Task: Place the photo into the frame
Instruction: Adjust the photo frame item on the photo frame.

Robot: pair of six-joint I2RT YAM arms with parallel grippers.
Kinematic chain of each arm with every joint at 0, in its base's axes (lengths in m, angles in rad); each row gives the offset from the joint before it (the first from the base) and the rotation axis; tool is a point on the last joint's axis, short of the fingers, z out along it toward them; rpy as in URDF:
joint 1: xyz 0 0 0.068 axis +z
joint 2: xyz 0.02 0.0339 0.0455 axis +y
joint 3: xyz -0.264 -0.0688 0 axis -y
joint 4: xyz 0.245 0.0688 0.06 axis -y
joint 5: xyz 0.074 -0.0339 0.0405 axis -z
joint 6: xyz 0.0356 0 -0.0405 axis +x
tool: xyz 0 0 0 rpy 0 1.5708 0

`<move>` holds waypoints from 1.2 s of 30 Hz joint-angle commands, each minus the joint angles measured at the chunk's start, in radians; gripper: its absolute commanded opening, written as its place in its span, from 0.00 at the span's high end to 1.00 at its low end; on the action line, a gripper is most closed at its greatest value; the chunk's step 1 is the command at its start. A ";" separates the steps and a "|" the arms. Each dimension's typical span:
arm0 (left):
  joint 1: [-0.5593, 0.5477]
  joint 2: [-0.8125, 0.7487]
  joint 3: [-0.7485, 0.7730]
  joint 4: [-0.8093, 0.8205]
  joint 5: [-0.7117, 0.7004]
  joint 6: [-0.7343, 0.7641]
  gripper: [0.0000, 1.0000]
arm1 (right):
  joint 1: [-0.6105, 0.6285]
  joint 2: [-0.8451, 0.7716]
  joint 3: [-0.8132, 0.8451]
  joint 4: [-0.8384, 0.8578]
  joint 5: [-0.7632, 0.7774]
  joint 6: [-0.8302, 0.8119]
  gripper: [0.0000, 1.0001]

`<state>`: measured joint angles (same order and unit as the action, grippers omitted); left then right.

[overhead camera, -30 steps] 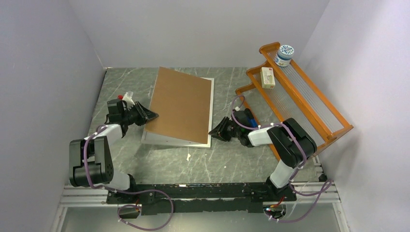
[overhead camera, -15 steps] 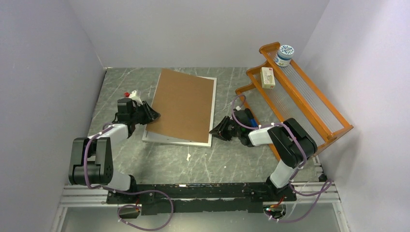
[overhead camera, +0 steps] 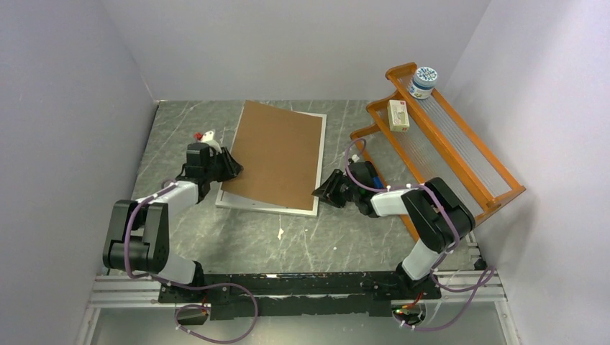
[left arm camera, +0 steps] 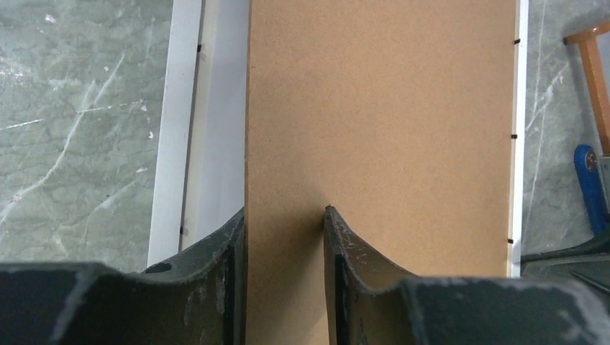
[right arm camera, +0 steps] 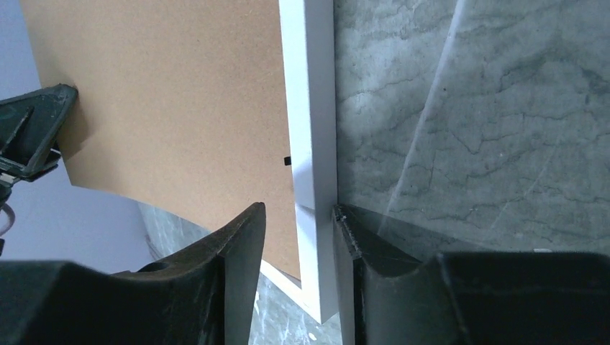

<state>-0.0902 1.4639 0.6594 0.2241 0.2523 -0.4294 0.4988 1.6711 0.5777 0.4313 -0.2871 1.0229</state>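
Observation:
The frame [overhead camera: 259,207] lies flat on the marble table, its white rim [left arm camera: 162,144] showing beside a brown backing board [overhead camera: 277,154] that covers most of it. The photo is hidden; I only see a white strip [left arm camera: 219,108] under the board's raised left edge. My left gripper [overhead camera: 231,167] is at that edge, open. One finger is above the board [left arm camera: 381,129] and the other at its edge. My right gripper [overhead camera: 321,191] is open at the frame's near right corner. The rim [right arm camera: 309,108] stands between its fingers, against the right one.
An orange wooden rack [overhead camera: 460,154] stands along the right wall, with a round jar [overhead camera: 423,80] and a small box [overhead camera: 398,115] on it. A white scrap [overhead camera: 280,233] lies on the table before the frame. Grey walls close in the left, back and right.
My left gripper moved toward the back and right, bringing the board squarer over the frame and lower. Both grippers' jaws widened. The right arm barely moved.

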 commanded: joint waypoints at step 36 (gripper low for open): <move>-0.149 0.046 0.327 -0.676 -0.366 -0.009 0.17 | 0.068 -0.153 0.068 -0.388 0.172 -0.180 0.37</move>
<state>-0.2371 1.5902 0.9535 -0.4320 -0.1459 -0.4473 0.5640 1.5410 0.6296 0.1349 -0.1555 0.8898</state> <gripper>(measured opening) 0.825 0.620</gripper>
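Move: The left hand holds the left edge of the brown backboard. The photo frame's middle lies about 12 cm to this hand's right, 2 cm ahead and 5 cm below; the backboard's middle is some 12 cm right and 4 cm ahead. The frame's near-left corner is roughly 11 cm back and 5 cm left. From the right hand at the right rail, the near-right corner is about 5 cm back and 2 cm left. Forward and slightly right over the frame by under 2 cm goes the left hand first, letting go of the backboard as its fingers open wide; it then swings back some 5 cm, down and left towards the near-left corner, rolling left side up and tipping down about 25 degrees. The right hand opens wider and backs off about 2 cm, also rightward, its outer finger coming free of the right rail's side. ##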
